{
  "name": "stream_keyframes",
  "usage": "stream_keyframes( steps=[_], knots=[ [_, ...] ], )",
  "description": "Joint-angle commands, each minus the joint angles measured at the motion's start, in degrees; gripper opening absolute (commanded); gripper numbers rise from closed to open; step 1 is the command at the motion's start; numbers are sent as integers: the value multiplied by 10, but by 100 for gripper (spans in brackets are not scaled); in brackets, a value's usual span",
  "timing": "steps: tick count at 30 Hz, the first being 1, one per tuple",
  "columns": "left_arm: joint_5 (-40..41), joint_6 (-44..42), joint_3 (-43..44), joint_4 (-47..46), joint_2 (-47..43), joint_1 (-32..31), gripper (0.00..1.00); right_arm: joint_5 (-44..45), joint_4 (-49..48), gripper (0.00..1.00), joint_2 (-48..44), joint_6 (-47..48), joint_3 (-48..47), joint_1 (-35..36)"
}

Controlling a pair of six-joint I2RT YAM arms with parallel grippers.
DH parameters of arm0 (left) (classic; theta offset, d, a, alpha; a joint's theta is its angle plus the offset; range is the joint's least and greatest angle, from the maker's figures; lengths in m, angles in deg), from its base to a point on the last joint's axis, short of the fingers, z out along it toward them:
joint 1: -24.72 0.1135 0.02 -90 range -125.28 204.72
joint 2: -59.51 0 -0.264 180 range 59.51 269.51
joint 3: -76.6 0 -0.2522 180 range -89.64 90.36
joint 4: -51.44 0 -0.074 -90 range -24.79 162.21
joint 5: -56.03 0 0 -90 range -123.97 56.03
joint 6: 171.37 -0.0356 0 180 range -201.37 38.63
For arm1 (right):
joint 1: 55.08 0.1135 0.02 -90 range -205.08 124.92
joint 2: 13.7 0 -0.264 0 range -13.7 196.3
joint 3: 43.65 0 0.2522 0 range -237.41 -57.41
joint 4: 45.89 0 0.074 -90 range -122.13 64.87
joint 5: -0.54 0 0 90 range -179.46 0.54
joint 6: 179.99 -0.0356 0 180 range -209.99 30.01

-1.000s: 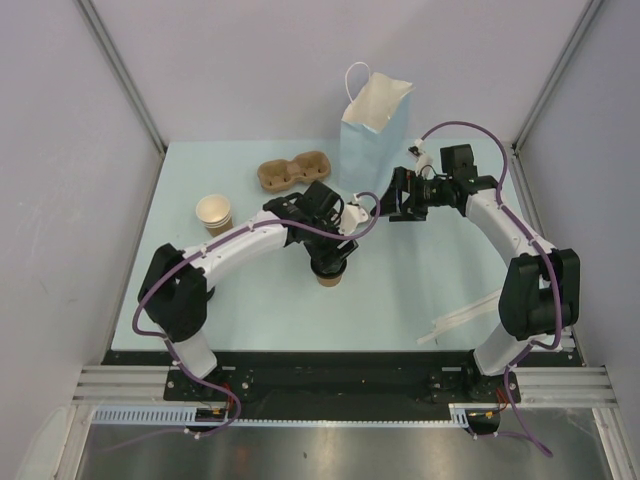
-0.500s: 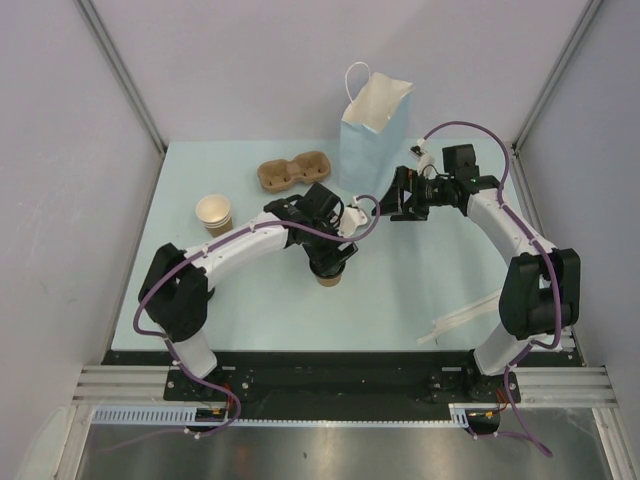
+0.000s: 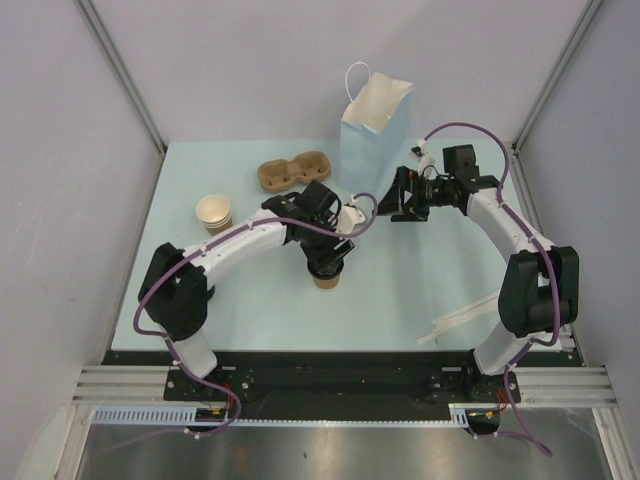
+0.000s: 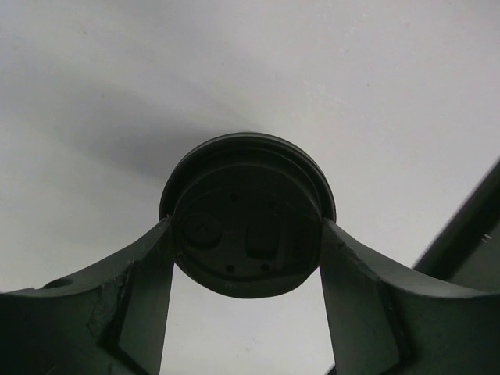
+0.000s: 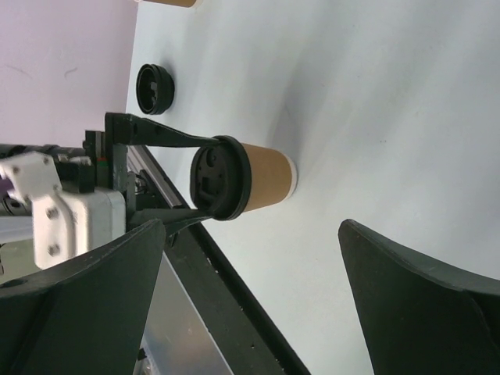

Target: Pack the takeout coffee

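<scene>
The takeout coffee (image 3: 327,279), a brown paper cup with a black lid, stands upright on the table near the middle. My left gripper (image 3: 326,264) comes down on it from above. In the left wrist view the lid (image 4: 248,215) fills the gap and both fingers (image 4: 141,273) touch its rim. The right wrist view shows the cup (image 5: 266,178) with the left fingers (image 5: 156,137) on either side of its lid. My right gripper (image 3: 394,207) is open and empty, to the right of the cup beside the blue paper bag (image 3: 375,135); its jaws stand wide apart (image 5: 251,234).
The bag stands open at the back centre. A brown two-cup carrier (image 3: 293,172) lies left of it. A stack of lidless tan cups (image 3: 213,212) stands at the left. A loose black lid (image 5: 155,87) lies on the table. White strips (image 3: 465,320) lie at the front right.
My left gripper and the cup have shifted very slightly to the left. The right arm has barely moved.
</scene>
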State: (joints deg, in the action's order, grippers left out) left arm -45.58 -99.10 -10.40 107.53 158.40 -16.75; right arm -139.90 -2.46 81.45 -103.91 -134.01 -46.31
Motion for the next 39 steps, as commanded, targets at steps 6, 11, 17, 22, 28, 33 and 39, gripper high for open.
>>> stream_keyframes(
  steps=[6, 11, 17, 22, 28, 33, 39],
  knots=[
    [-212, 39, 99, 123, -30, 110, 32, -15, -14, 100, -1, -7, -6, -4],
    [-197, 34, 132, 153, -15, 169, 30, -16, -15, 100, 1, -9, -6, -4],
    [-19, 26, 135, 99, -16, 220, 29, -17, -17, 100, 2, -11, -6, -4],
    [65, 15, 136, 72, 9, 243, 29, -18, -19, 99, 5, -11, -6, -4],
    [103, 15, 106, 31, 25, 247, 30, -17, -20, 100, 7, -13, -6, -3],
    [101, 25, 89, 4, 36, 254, 32, -18, -17, 100, 6, -10, -6, -3],
    [91, 34, 74, -4, 49, 261, 37, -19, -20, 100, 7, -11, -6, -4]
  ],
)
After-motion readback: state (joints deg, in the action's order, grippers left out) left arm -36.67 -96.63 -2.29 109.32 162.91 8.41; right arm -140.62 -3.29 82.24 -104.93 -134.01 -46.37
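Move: The left hand already pinches the lidded coffee cup by its lid. The free table spot it is carried to lies about 13 cm ahead, 16 cm left and 9 cm below. From the left hand, the cup stack is some 14 cm ahead and 28 cm left, the cup carrier roughly 30 cm ahead and 8 cm left, and the black lids 32 cm left and 2 cm back. For the right hand, that spot is about 30 cm left, 3 cm ahead and 18 cm below. Up some 6 cm at first, then in a sweep to the left and forward, the left hand carries the lidded cup towards the open table just right of the cup stack, about 16 cm left and 13 cm forward in all. It sinks again by 4 to 5 cm late on and turns roughly 30 degrees counter-clockwise, the fingers keeping their grip at the lid. ##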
